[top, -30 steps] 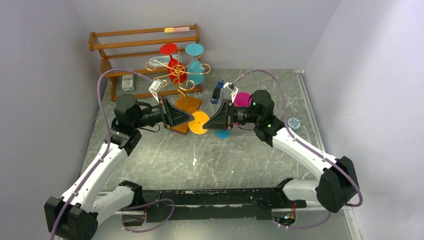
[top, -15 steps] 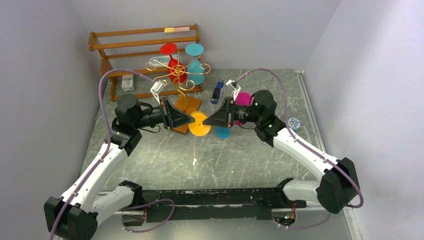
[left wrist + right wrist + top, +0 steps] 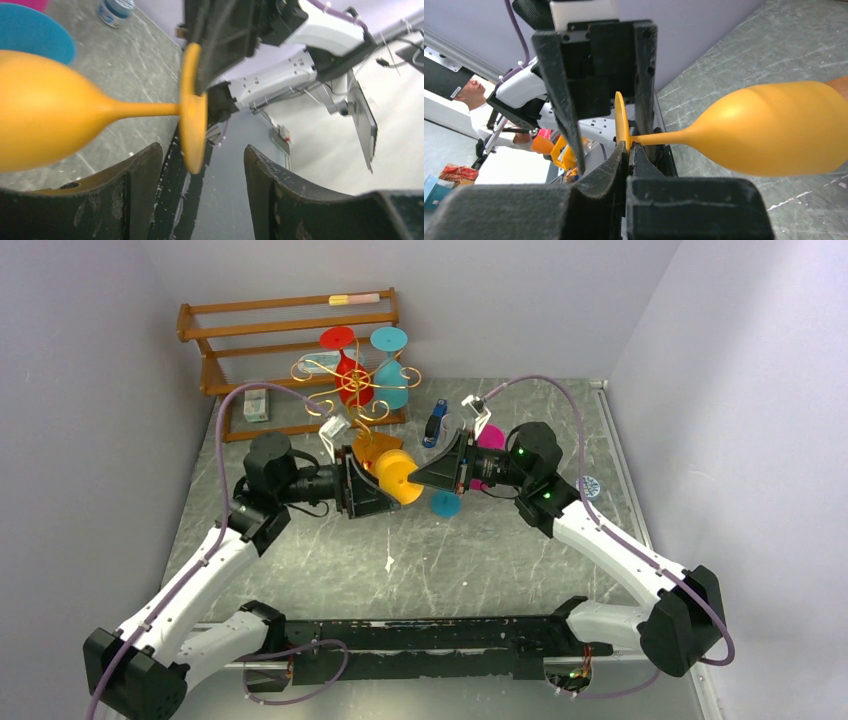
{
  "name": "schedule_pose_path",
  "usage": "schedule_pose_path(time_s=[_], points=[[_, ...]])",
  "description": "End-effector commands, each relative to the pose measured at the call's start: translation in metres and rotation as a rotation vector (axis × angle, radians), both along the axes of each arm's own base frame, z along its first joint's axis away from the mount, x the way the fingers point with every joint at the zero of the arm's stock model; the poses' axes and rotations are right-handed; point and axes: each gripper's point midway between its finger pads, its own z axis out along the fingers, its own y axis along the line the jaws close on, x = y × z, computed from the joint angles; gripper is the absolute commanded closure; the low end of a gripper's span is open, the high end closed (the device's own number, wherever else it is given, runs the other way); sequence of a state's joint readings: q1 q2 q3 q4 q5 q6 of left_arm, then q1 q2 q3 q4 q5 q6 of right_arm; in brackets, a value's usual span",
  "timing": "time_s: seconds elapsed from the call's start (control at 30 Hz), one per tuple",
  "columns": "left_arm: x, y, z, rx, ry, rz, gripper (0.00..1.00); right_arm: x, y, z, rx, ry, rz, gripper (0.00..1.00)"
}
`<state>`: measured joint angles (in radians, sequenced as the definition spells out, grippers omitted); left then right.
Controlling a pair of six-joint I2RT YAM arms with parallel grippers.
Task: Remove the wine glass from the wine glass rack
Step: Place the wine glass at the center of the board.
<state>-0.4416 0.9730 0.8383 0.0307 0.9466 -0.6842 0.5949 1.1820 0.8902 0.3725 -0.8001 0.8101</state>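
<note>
An orange wine glass hangs upside down in the air between my two grippers, in front of the wine glass rack. That rack is gold wire on an orange-brown base, with a red glass and a teal glass on it. My right gripper is shut on the orange glass's foot; the bowl points down towards the table. My left gripper is open, and the foot sits between its fingers untouched.
A brown slatted shelf rack stands at the back wall with a small box beside it. A pink cup, a blue object, a teal disc and a small round item lie around the right arm.
My right gripper shut on the orange glass's foot. Then my left gripper opened and let go. The left arm has shifted right.
</note>
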Motion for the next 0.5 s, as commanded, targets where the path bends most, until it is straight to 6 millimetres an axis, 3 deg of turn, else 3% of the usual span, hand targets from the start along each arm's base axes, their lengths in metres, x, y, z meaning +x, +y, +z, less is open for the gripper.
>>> schedule_pose_path(time_s=[0.0, 0.23, 0.47], points=[[-0.018, -0.014, 0.004, 0.001, -0.054, -0.042, 0.37, 0.0, 0.002, 0.003, 0.019, -0.019, 0.012, 1.0], [0.001, -0.019, 0.011, -0.053, -0.028, 0.088, 0.47, -0.002, 0.0, 0.005, 0.03, -0.028, 0.011, 1.0], [0.004, -0.017, 0.01, -0.135, 0.021, 0.134, 0.64, -0.003, 0.0, 0.007, 0.015, -0.045, 0.019, 1.0]])
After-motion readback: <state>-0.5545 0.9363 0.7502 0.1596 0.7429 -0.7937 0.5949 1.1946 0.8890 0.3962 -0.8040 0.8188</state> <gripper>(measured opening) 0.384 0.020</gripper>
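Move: The foot of the yellow wine glass lies about 4 cm to the right of the left hand, some 1 cm ahead and about level, and only 1 cm or so to the left of the right hand, which already grips it. From the left hand, the standing blue glass is roughly 9 cm ahead, 9 cm right and 20 cm below. The pink glass stands some 6 cm beyond it and 7 cm farther right, and the rack's wooden base sits about 17 cm ahead, 7 cm left and 30 cm down. Keeping its pinch on the yellow glass's foot, the right hand stays in place while the left fingers, still free of it, partly close around the rim from the left. The left hand eases about 2 cm right and 2 cm back, then comes forward again at that reach, turning some 5 to 10 degrees counter-clockwise as it returns. ##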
